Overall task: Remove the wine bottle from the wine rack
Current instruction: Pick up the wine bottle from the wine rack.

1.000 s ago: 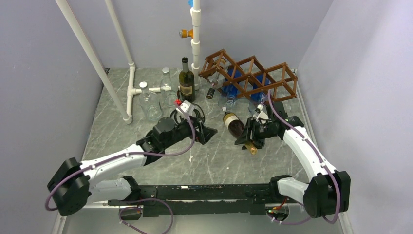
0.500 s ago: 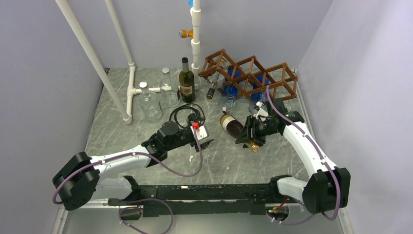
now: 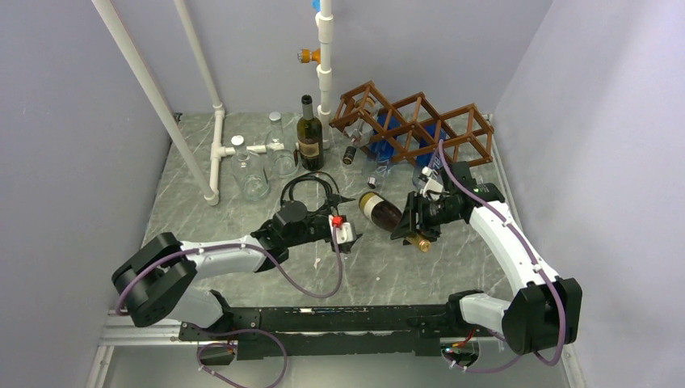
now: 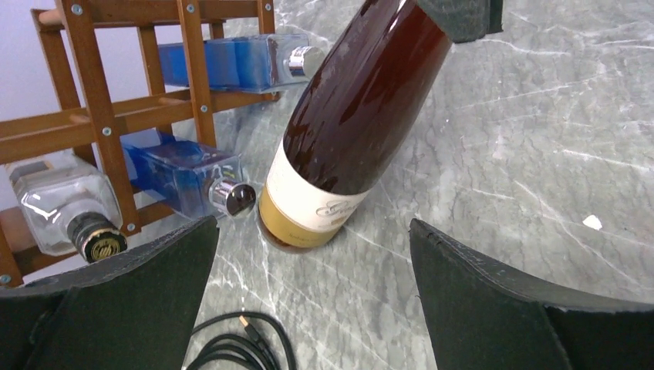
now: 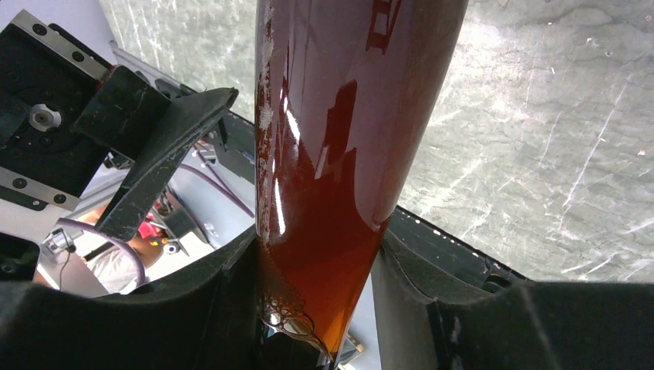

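The wine bottle (image 3: 386, 211), dark amber glass with a cream and gold label, lies slanted in front of the brown wooden wine rack (image 3: 420, 125), outside its cells. My right gripper (image 3: 414, 224) is shut on the bottle's narrow end (image 5: 339, 116), a finger on each side, right gripper (image 5: 320, 270). In the left wrist view the bottle (image 4: 355, 116) points its base down at the marble, close in front of my left gripper (image 4: 312, 231). My left gripper (image 3: 346, 220) stands open with nothing between its fingers. The rack (image 4: 92, 116) rises at the left there.
Two blue bottles (image 4: 231, 62) and a clear one (image 4: 62, 204) lie in the rack. A dark upright bottle (image 3: 308, 133), glass jars (image 3: 250, 174) and white pipes (image 3: 216, 153) stand at the back left. A black cable (image 3: 307, 186) coils beside my left wrist.
My left arm has turned and come down a little, its open gripper now beside the bottle's base. The right gripper has stayed in place, holding the bottle.
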Available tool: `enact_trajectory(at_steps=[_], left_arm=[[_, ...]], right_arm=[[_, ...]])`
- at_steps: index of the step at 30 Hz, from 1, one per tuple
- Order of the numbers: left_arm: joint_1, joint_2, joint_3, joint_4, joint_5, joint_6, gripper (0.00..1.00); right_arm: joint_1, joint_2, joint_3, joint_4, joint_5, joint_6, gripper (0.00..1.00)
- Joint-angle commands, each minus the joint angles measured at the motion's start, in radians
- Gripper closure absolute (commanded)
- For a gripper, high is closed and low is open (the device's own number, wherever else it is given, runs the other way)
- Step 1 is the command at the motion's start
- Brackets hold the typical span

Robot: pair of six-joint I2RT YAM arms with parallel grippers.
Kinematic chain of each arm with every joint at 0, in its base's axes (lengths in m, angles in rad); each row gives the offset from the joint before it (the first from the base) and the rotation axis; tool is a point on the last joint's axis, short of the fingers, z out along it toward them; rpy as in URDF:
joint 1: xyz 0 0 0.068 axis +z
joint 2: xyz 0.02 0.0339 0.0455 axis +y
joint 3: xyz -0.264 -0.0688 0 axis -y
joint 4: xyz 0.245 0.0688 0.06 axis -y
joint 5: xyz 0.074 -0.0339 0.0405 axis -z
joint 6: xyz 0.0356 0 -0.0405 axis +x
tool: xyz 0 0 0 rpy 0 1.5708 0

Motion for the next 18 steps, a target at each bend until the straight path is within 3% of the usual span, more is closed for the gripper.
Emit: enact_trajectory(at_steps=[1, 12, 18], left_arm=[[-0.004, 0.051, 0.088, 0.084, 0.079, 0.025, 0.0], [-0.011, 0.207, 0.17, 0.187, 0.233, 0.019, 0.0], [-0.025, 0.269, 0.242, 0.144, 0.245, 0.05, 0.01]], right_arm=[[0.012, -0.027, 0.106, 0.117, -0.158, -0.054, 1.0], [0.02, -0.025, 0.103, 0.116, -0.156, -0.059, 1.0], [0.022, -0.025, 0.096, 0.119, -0.156, -0.057, 1.0]])
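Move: The wine bottle hangs tilted from the right gripper, its label end low and facing the left hand; its middle is about 10 cm to the left hand's right, level fore and aft and some 3 cm lower. From the left hand, the cable coil lies 6 cm ahead, 12 cm left and 17 cm below, and the blue bottle about 19 cm ahead, 10 cm right and 13 cm below. For the right hand, the wine bottle's middle is 2 cm ahead, 3 cm left and 4 cm below. No closing contact from the left fingers yet: the left hand glides steadily about 6 cm to its right towards the wine bottle, turning some 10 degrees clockwise, its wide-open fingers coming around the label end with one on each side. The right hand stays in place and keeps its grip on the bottle's shoulder. ##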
